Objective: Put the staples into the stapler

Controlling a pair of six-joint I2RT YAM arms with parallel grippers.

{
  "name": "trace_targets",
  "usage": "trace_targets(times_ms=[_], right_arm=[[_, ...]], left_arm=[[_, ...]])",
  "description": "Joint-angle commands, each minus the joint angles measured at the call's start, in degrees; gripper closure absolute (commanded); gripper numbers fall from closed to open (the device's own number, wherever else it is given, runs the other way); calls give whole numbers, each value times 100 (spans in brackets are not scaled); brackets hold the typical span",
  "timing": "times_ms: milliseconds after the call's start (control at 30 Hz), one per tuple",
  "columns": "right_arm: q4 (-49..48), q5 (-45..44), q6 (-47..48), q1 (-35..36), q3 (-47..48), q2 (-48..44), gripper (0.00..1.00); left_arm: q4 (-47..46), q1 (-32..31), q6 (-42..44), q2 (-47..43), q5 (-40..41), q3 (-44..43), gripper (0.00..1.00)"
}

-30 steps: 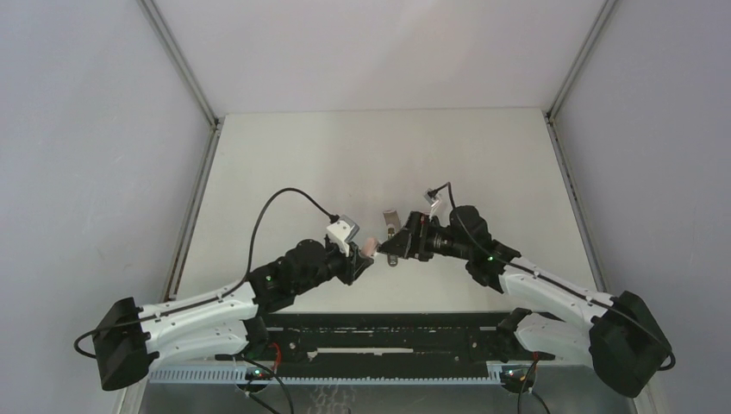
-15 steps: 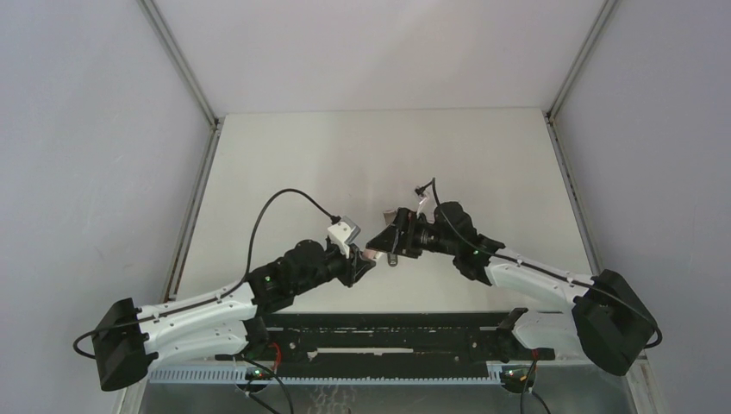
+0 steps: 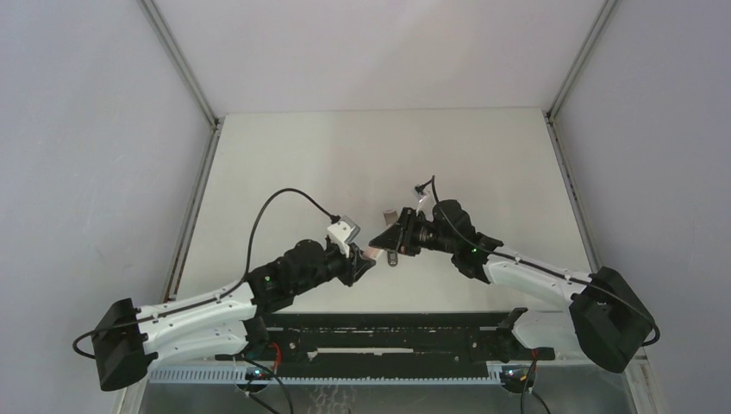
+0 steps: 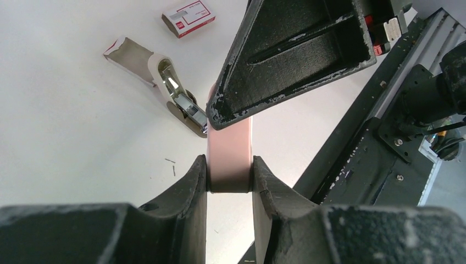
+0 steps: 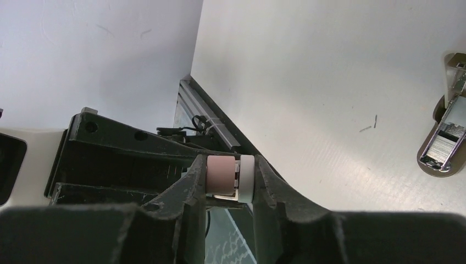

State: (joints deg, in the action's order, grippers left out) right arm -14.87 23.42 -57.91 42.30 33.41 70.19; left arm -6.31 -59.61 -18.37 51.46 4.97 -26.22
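Observation:
The pink-and-white stapler [image 4: 231, 146] is held in the air between both grippers. My left gripper [image 4: 229, 171] is shut on its pink body. My right gripper [image 5: 229, 177] is shut across its other end, one finger on the pink side [image 5: 221, 175] and the other on the white side. In the top view the two grippers meet at the stapler [image 3: 372, 252], near the table's middle. The white staple box with red print [image 4: 188, 18] and its pinkish-grey inner tray [image 4: 131, 55] lie on the table beyond. A few loose staples [image 4: 170, 163] lie near them.
A dark grey-brown tool with a metal channel [image 4: 184, 107] lies open on the table just behind the grippers; it also shows in the right wrist view [image 5: 442, 137]. The black rail [image 3: 388, 329] runs along the near edge. Grey walls enclose the table.
My right gripper has swung left to the left gripper and now grips the stapler's free end. The left arm has barely moved.

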Motion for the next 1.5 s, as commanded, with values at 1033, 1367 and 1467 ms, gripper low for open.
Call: trace_targets(times_ms=[1033,1367,1467], right_arm=[[2822,-1599,2689,-1214,391,-1826,11],[2724,-1579,2604,-1232,239,-1833,11],[2769,-1585,2648,-1263,241,-1887,11]], left_arm=[[1497,5121,-1538,2586,2103,-1068,100],[1597,5482,-1466,2809,1545,-1211,47],[1610,5484,-1396,2669,1420,-1182,25]])
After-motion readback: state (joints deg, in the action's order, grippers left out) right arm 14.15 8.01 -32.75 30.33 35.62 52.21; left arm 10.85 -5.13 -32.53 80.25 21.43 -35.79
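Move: The left hand holds the pink stapler and will take it to a bare patch of table about 14 cm ahead, 30 cm to its left and 14 cm below. The grey-brown stapler lies about 9 cm ahead, 6 cm right and 14 cm below the left hand; the empty box tray is 8 cm beyond that stapler. From the right hand, whose fingers are shut on the pink stapler's other end, its middle is roughly 2 cm back and 2 cm left, level. The right fingers open wide off the pink stapler and that hand draws about 12 cm right and slightly forward, rising 5 cm before sinking back, wrist rolling. Keeping its pinch, the left hand swings some 30 cm left and forward, away from the grey-brown stapler, turns about 75 degrees counter-clockwise and tips down while lowering the pink stapler to the table, then opens around it. ##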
